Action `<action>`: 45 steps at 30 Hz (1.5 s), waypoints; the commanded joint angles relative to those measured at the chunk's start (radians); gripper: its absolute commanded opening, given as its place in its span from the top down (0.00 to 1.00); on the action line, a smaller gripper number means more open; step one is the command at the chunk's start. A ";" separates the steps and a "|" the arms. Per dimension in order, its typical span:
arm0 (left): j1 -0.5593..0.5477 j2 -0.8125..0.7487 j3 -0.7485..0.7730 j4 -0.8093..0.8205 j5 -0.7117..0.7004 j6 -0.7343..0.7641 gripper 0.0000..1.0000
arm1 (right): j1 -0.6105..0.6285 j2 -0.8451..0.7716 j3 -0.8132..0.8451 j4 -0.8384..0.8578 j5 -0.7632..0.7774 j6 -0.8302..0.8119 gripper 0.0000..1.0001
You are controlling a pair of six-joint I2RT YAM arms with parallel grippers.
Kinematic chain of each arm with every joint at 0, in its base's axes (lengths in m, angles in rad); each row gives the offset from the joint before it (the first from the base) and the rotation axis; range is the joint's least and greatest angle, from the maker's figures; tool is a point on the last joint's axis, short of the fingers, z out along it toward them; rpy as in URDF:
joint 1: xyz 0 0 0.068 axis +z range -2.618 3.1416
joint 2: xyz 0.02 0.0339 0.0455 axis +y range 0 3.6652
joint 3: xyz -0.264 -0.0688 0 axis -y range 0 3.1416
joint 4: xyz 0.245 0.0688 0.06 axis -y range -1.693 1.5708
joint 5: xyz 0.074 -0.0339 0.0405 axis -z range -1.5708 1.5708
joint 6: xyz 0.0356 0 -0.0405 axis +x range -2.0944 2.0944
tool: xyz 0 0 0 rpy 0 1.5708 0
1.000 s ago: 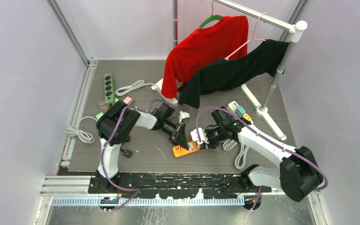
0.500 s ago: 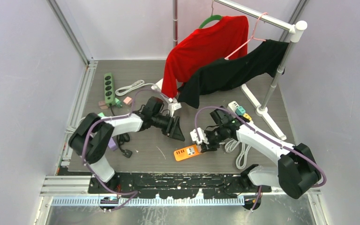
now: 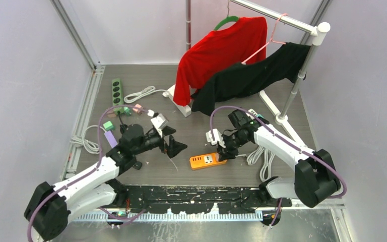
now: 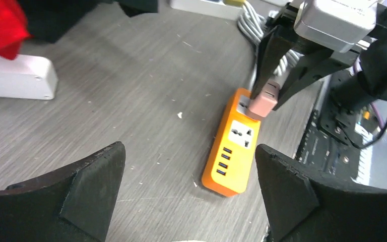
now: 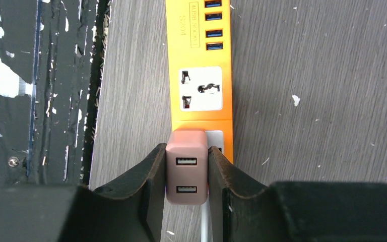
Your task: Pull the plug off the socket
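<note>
The orange socket strip [image 3: 205, 161] lies flat near the table's front edge, also seen in the left wrist view [image 4: 234, 146] and the right wrist view [image 5: 199, 65]. A pink plug [image 5: 186, 166] with two USB ports sits over the strip's rear outlet. My right gripper [image 5: 186, 151] is shut on its sides. Whether its pins are out of the outlet I cannot tell. From the left wrist the plug [image 4: 263, 101] shows between the right fingers. My left gripper [image 3: 175, 141] stands open and empty, left of the strip and apart from it [image 4: 189, 148].
A green power strip [image 3: 116, 91] and a white one [image 3: 179, 103] lie at the back. A clothes rack [image 3: 282, 118] holds a red shirt [image 3: 216, 50] and a black shirt [image 3: 252, 75]. White cable coils lie at left [image 3: 88, 141] and right [image 3: 259, 156]. Small adapters [image 3: 108, 125] are scattered at left.
My left gripper let go of the orange strip, opened wide and drew back to the left. The right gripper stayed shut on the pink plug and moved slightly right and back.
</note>
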 commanded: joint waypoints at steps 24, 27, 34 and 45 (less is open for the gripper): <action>-0.423 0.461 -0.037 0.458 -0.269 0.538 0.05 | -0.046 -0.002 0.034 -0.032 0.014 0.030 0.96; -0.422 0.539 0.014 0.455 -0.223 0.526 0.12 | -0.045 0.000 0.034 -0.035 0.012 0.025 0.96; -0.421 0.670 0.082 0.487 -0.151 0.475 0.30 | -0.046 -0.002 0.034 -0.035 0.012 0.021 0.96; -0.412 0.756 0.105 0.522 -0.116 0.422 0.80 | -0.046 -0.010 0.015 -0.033 -0.026 -0.018 0.96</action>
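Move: From the left hand the orange socket's middle lies about 4 cm back, 15 cm to the right and 14 cm below, its bare USB end reaching towards this hand. The pink plug stands in its far end, roughly 3 cm back, 20 cm right and 12 cm down of the left hand. The right hand already holds that plug, with the socket's middle about 5 cm left, level fore-and-aft and 3 cm below; the white cord coil lies some 18 cm right, 2 cm back and 6 cm down of the right hand. Bring the open left gripper back and right, then mostly down and farther right, about 14 cm down and 11 cm right in all, onto the socket's USB end. Turn the fingers clockwise and tip them down, some 35 degrees altogether, and close them to pinch the strip's two long sides. Keep the right fingers on the plug, easing about 1 cm right. ##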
